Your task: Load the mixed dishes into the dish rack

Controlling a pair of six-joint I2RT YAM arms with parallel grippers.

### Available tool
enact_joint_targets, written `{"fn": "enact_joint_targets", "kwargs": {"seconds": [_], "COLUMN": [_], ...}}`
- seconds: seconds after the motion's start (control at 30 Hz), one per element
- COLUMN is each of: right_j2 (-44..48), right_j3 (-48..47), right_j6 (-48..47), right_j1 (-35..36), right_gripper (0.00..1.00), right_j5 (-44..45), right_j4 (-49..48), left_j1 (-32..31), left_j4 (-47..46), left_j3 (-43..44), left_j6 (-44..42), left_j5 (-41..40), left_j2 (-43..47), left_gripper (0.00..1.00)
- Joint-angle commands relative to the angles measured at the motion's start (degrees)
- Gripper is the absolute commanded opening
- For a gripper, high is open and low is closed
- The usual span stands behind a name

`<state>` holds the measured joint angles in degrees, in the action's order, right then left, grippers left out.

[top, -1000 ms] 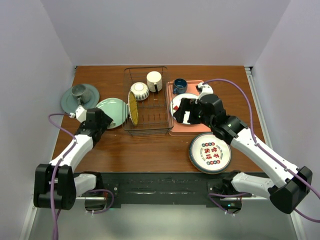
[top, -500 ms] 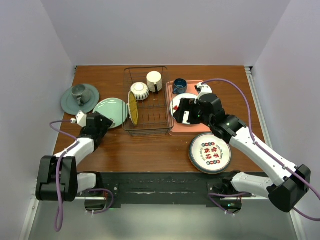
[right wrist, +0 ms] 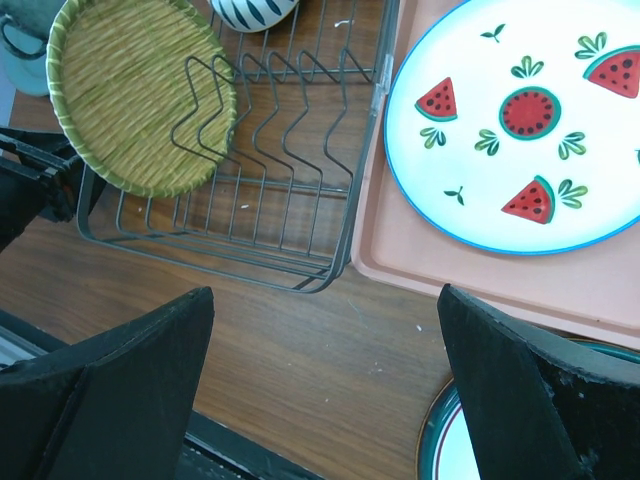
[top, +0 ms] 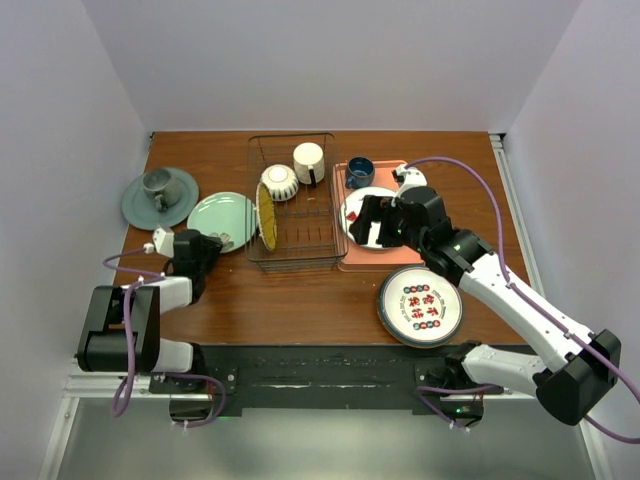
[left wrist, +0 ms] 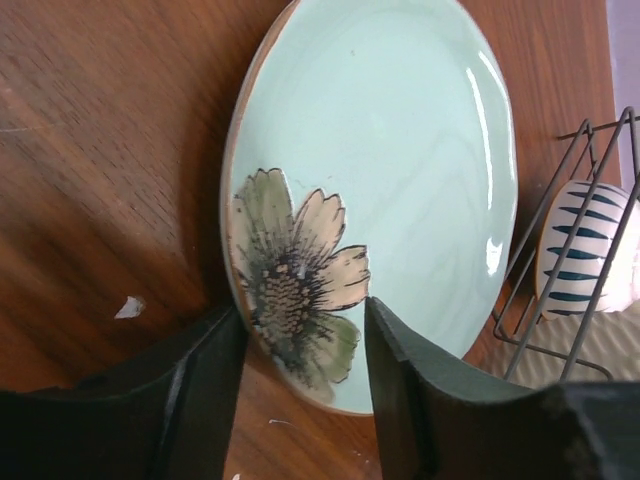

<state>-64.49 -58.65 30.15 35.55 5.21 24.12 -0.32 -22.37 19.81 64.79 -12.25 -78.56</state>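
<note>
The mint-green plate (top: pixel 225 213) (left wrist: pixel 400 170), with a painted flower, lies flat left of the dish rack (top: pixel 322 243) (right wrist: pixel 290 270). My left gripper (top: pixel 218 242) (left wrist: pixel 303 312) is low at the plate's near rim. Its jaws are half closed, one on each side of the rim, with a gap still showing. The rack holds the yellow textured plate (top: pixel 265 217) (right wrist: pixel 130 90) on edge, the striped cream bowl (top: pixel 279 182) (left wrist: pixel 585 250) and the cream mug (top: pixel 308 162). A teal-rimmed plate (top: pixel 420 305) lies near right. My right gripper (top: pixel 366 222) (right wrist: pixel 325 290) hangs wide open and empty above the pink tray.
The pink tray (top: pixel 362 263) (right wrist: pixel 480 270) right of the rack carries a white fruit-patterned plate (top: pixel 350 206) (right wrist: pixel 530 120) and a blue cup (top: pixel 360 172). A grey-green cup on a saucer (top: pixel 160 195) sits at far left. The rack's wire wall stands close to the mint plate.
My left arm has dropped low, bringing its gripper to the mint plate's near rim, and its jaws have narrowed. The right arm has barely moved.
</note>
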Motion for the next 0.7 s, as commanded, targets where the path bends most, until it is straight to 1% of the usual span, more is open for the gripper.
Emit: {"fn": "enact_joint_targets", "kwargs": {"seconds": [0.0,0.07,0.1,0.13,0.17,0.2,0.3,0.5,0.6,0.63,0.67], "right_j2": [0.0,0.2,0.1,0.1,0.1,0.1,-0.1,0.2,0.0,-0.2,-0.3], "right_j3": [-0.1,-0.1,0.0,0.0,0.0,0.0,-0.1,-0.3,-0.1,-0.1,-0.1], "right_j6": [-1.4,-1.3,-1.3,-1.4,-1.2,-1.2,-1.5,-1.8,-1.5,-1.4,-1.2], "right_j1": [-0.5,-0.6,-0.7,-0.7,-0.7,-0.8,-0.9,-1.1,-1.2,-1.2,-1.1], "right_gripper": [0.99,0.99,0.99,0.99,0.99,0.99,0.99,0.99,0.99,0.98,0.98], "right_j5": [1.6,1.0,1.0,1.2,1.6,1.6,1.3,0.8,-0.5,-1.4,-2.0], "right_j4": [-0.7,-0.9,-1.0,-0.9,-0.9,-0.8,-1.0,-0.7,-1.1,-1.2,-1.5], "left_j1": [0.3,0.3,0.3,0.3,1.6,1.6,1.6,1.6,1.6,1.5,1.6], "left_j4": [-1.0,-0.7,-0.6,-0.2,0.7,1.1,4.5,12.7,17.2,18.5,21.2], "left_j3": [-2.6,-2.6,-2.8,-2.8,-2.9,-2.8,-2.0,-0.1,0.5,1.1,1.5], "left_j6": [3.0,2.9,2.9,3.0,3.1,2.9,2.4,-0.4,-1.7,-2.0,-2.3], "left_j5": [2.7,2.2,2.0,1.7,1.4,1.2,-0.5,-3.3,-5.0,-5.7,-6.5], "left_j2": [-4.3,-4.4,-4.2,-4.1,-3.4,-3.2,-1.7,4.8,10.6,13.8,15.5], "left_gripper": [0.49,0.42,0.35,0.31,0.26,0.16,0.00,0.00,0.00,0.00,0.00]}}
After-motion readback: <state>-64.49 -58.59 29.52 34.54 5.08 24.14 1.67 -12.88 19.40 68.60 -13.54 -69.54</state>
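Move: Just in front of the left hand's open fingers lies the pale green plate, its near-left rim between the tips and its middle about 6 cm ahead, 3 cm to the right and roughly level. The woven tray in the rack stands some 12 cm right, 6 cm ahead and 6 cm higher; the grey mug is about 13 cm left and 12 cm ahead. From the right hand the plate lies some 30 cm left, 9 cm ahead and 20 cm below. Closing on the near-left rim of the green plate, the left fingers go from half open to nearly shut while the hand dips about 1 cm and shifts a little to its left. With the rim pinched, the hand then rises some 2.5 cm and starts drawing back towards its base, the wrist turning only about 5 degrees. ##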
